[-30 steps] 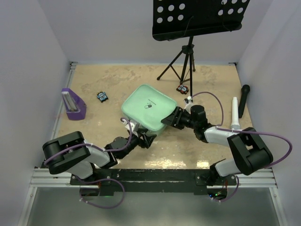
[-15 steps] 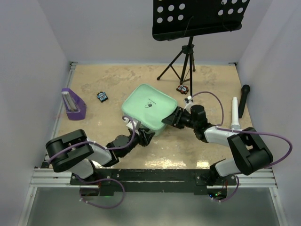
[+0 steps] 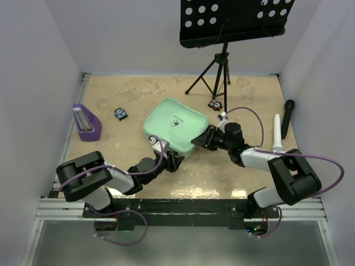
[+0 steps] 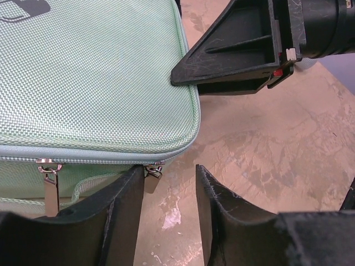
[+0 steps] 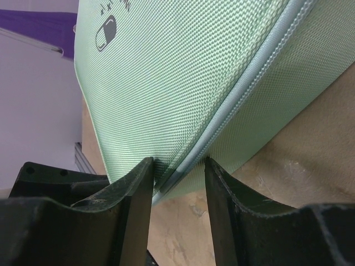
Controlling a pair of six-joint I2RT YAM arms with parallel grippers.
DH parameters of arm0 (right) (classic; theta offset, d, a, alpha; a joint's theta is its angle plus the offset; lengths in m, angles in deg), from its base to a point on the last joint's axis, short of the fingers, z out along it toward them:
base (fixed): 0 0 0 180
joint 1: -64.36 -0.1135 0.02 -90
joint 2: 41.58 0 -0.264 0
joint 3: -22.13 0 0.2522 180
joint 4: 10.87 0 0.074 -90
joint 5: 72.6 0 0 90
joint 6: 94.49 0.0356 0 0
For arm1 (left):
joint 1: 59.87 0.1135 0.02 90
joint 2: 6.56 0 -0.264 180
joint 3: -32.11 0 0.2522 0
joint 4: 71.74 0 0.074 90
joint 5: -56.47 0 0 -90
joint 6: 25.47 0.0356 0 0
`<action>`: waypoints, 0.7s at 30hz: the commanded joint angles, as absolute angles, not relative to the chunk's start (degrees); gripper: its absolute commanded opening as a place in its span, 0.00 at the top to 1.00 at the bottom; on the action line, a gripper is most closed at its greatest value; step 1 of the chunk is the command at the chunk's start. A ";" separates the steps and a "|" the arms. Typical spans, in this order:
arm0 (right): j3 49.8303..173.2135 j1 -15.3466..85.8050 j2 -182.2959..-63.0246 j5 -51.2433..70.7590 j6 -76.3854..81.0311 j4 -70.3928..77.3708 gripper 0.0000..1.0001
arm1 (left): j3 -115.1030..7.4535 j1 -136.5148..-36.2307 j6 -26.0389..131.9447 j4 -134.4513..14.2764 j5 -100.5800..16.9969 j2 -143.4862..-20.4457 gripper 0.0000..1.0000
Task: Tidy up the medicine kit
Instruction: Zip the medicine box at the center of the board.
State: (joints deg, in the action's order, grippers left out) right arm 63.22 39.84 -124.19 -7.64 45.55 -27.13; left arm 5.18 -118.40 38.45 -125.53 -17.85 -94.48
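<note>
The medicine kit (image 3: 175,128), a mint-green soft case with a pill logo, lies zipped shut in the middle of the table. My left gripper (image 3: 176,160) is low at its near corner and open. In the left wrist view a metal zipper pull (image 4: 151,170) hangs against the inner face of the left finger, and bare table shows in the gap of the gripper (image 4: 169,183). A second pull (image 4: 51,185) hangs further left. My right gripper (image 3: 201,138) is at the kit's right corner. In the right wrist view its fingers (image 5: 178,166) press the lid and side wall of the kit (image 5: 183,72), with the zipper seam between them.
A purple stand (image 3: 86,123) sits at the left, with a small blue item (image 3: 121,113) beside it. A black music stand's tripod (image 3: 216,72) and a small red-black item (image 3: 215,104) are behind the kit. A white tube (image 3: 277,133) and a black microphone (image 3: 288,117) lie at the right.
Both grippers have narrowed their jaws. The left gripper has crept forward to the kit's near corner. The right gripper has closed onto the right corner, staying in place.
</note>
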 commanded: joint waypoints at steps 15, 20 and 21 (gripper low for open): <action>65.33 39.13 -125.78 -8.88 44.37 -28.13 0.58 | -1.61 -118.41 36.93 -114.50 -8.22 -97.00 0.74; 65.33 39.13 -126.04 -9.06 44.38 -28.31 0.58 | -1.69 -118.41 36.32 -113.27 -6.64 -96.82 0.84; 65.33 39.13 -126.04 -9.06 44.29 -28.31 0.59 | -1.61 -118.41 36.23 -113.27 -6.55 -96.74 0.86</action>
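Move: The pull of the medicine box's zip that I want hangs at the near right corner, about 2 cm ahead of my left fingertips, neither left nor right, and 1 cm lower. The second zip pull is some 4 cm to the left of that one and 2 cm farther out. The medicine box's middle lies about 14 cm ahead of my left hand and 1 cm left. From my right hand, the corner pull is roughly 6 cm back, 7 cm left and 2 cm down. I ease my left hand about 2 cm forward to the corner zip pull, sinking about 1.5 cm and turning a few degrees counter-clockwise, while its half-open fingers close around the pull's tab. With my right hand I keep the box's right-hand rim between its fingers and creep some 1 cm forward. ##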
